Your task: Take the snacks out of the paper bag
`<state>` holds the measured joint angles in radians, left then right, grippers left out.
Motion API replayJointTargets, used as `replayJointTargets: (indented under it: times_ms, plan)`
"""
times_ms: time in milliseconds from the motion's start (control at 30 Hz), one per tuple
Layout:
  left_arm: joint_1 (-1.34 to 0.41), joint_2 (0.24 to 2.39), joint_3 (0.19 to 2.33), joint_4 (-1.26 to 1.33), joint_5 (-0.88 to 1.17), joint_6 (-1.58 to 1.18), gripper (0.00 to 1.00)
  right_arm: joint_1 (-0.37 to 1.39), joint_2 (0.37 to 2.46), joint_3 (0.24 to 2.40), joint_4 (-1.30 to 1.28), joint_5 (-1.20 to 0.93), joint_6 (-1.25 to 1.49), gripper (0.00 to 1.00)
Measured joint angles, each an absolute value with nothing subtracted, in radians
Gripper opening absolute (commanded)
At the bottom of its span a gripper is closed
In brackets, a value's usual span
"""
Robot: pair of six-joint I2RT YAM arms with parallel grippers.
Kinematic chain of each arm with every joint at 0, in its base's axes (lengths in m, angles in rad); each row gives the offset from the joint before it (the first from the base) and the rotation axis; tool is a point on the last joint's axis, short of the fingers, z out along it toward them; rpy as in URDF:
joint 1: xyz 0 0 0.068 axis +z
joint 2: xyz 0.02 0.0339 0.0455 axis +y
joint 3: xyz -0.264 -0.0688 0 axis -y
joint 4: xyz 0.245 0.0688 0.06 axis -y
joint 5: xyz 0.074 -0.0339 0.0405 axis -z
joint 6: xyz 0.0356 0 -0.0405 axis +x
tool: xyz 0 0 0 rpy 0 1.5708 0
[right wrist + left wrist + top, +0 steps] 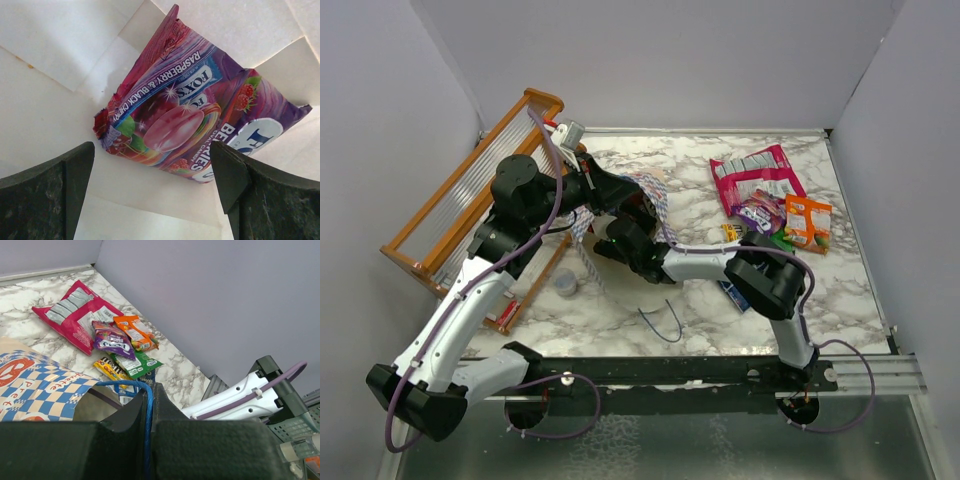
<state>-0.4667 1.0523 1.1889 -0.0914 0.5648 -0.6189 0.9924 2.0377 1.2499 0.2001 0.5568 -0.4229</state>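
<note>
The paper bag (652,192), blue-and-white checkered, lies on its side under both arms. My left gripper (148,412) is shut on its thin blue string handle (148,395). My right gripper (151,165) is inside the bag's cream interior (55,100), open. A purple-red candy packet (200,110) lies just past its fingertips (82,160), untouched. Other snacks lie on the table at the right: a pink-red pouch (755,175), a purple wrapper (758,213), an orange wrapper (808,222), a green wrapper (135,362), a yellow bar (109,371) and a blue packet (732,292).
An orange wooden rack (470,205) leans at the left wall. A small grey-blue cup (566,285) stands near the left arm. A loose blue string loop (663,320) lies on the marble table (620,320). Grey walls close in the back and sides.
</note>
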Motion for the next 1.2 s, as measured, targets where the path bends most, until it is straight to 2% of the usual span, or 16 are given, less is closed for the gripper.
replayJointTargets:
  times_ms: [100, 233, 333, 600, 633, 833, 1033, 1100, 1200]
  plan:
    - [-0.467, 1.053, 1.189, -0.091, 0.565, -0.619, 0.00, 0.988, 2.060, 1.261, 0.226, 0.557, -0.420, 0.88]
    - [-0.467, 1.053, 1.189, -0.091, 0.565, -0.619, 0.00, 0.971, 2.071, 1.259, 0.258, 0.560, -0.421, 0.59]
    - [-0.467, 1.053, 1.189, -0.092, 0.565, -0.619, 0.00, 0.951, 2.071, 1.259, 0.286, 0.565, -0.424, 0.47]
    - [-0.467, 1.053, 1.189, -0.100, 0.564, -0.617, 0.00, 0.923, 2.072, 1.259, 0.331, 0.574, -0.446, 0.04]
    - [-0.467, 1.053, 1.189, -0.101, 0.564, -0.616, 0.00, 0.922, 2.072, 1.258, 0.332, 0.573, -0.445, 0.02]
    - [-0.467, 1.053, 1.189, -0.107, 0.561, -0.606, 0.00, 0.921, 2.034, 1.234, 0.278, 0.527, -0.426, 0.01]
    - [-0.467, 1.065, 1.188, -0.107, 0.547, -0.585, 0.00, 0.921, 1.846, 1.168, 0.085, 0.334, -0.347, 0.01]
    - [-0.467, 1.073, 1.188, -0.107, 0.545, -0.580, 0.00, 0.921, 1.764, 1.124, 0.047, 0.264, -0.329, 0.04]
    - [-0.467, 1.085, 1.188, -0.107, 0.545, -0.575, 0.00, 0.921, 1.643, 1.047, -0.002, 0.160, -0.322, 0.15]
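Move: The berry snack pack lies in the bottom of the paper bag, just beyond the right hand's open fingers: about 5 cm ahead, 1 cm right and 2 cm below. Outside the bag, the yellow packet is some 22 cm right and 7 cm back of the right hand, the plastic cup about 15 cm left and 17 cm back. From the left hand, the pack is roughly 16 cm ahead, 2 cm left and 36 cm below. The right fingers close fully at the berry pack while reaching about 4 cm forward into the bag. Shut, with nothing clearly caught, they then draw back some 10 cm and up about 4 cm, away from the pack towards the bag's mouth, tipping down and turning counter-clockwise roughly 15 degrees. The left hand keeps its pinch on the blue handle, easing slightly down and forward at the end. ##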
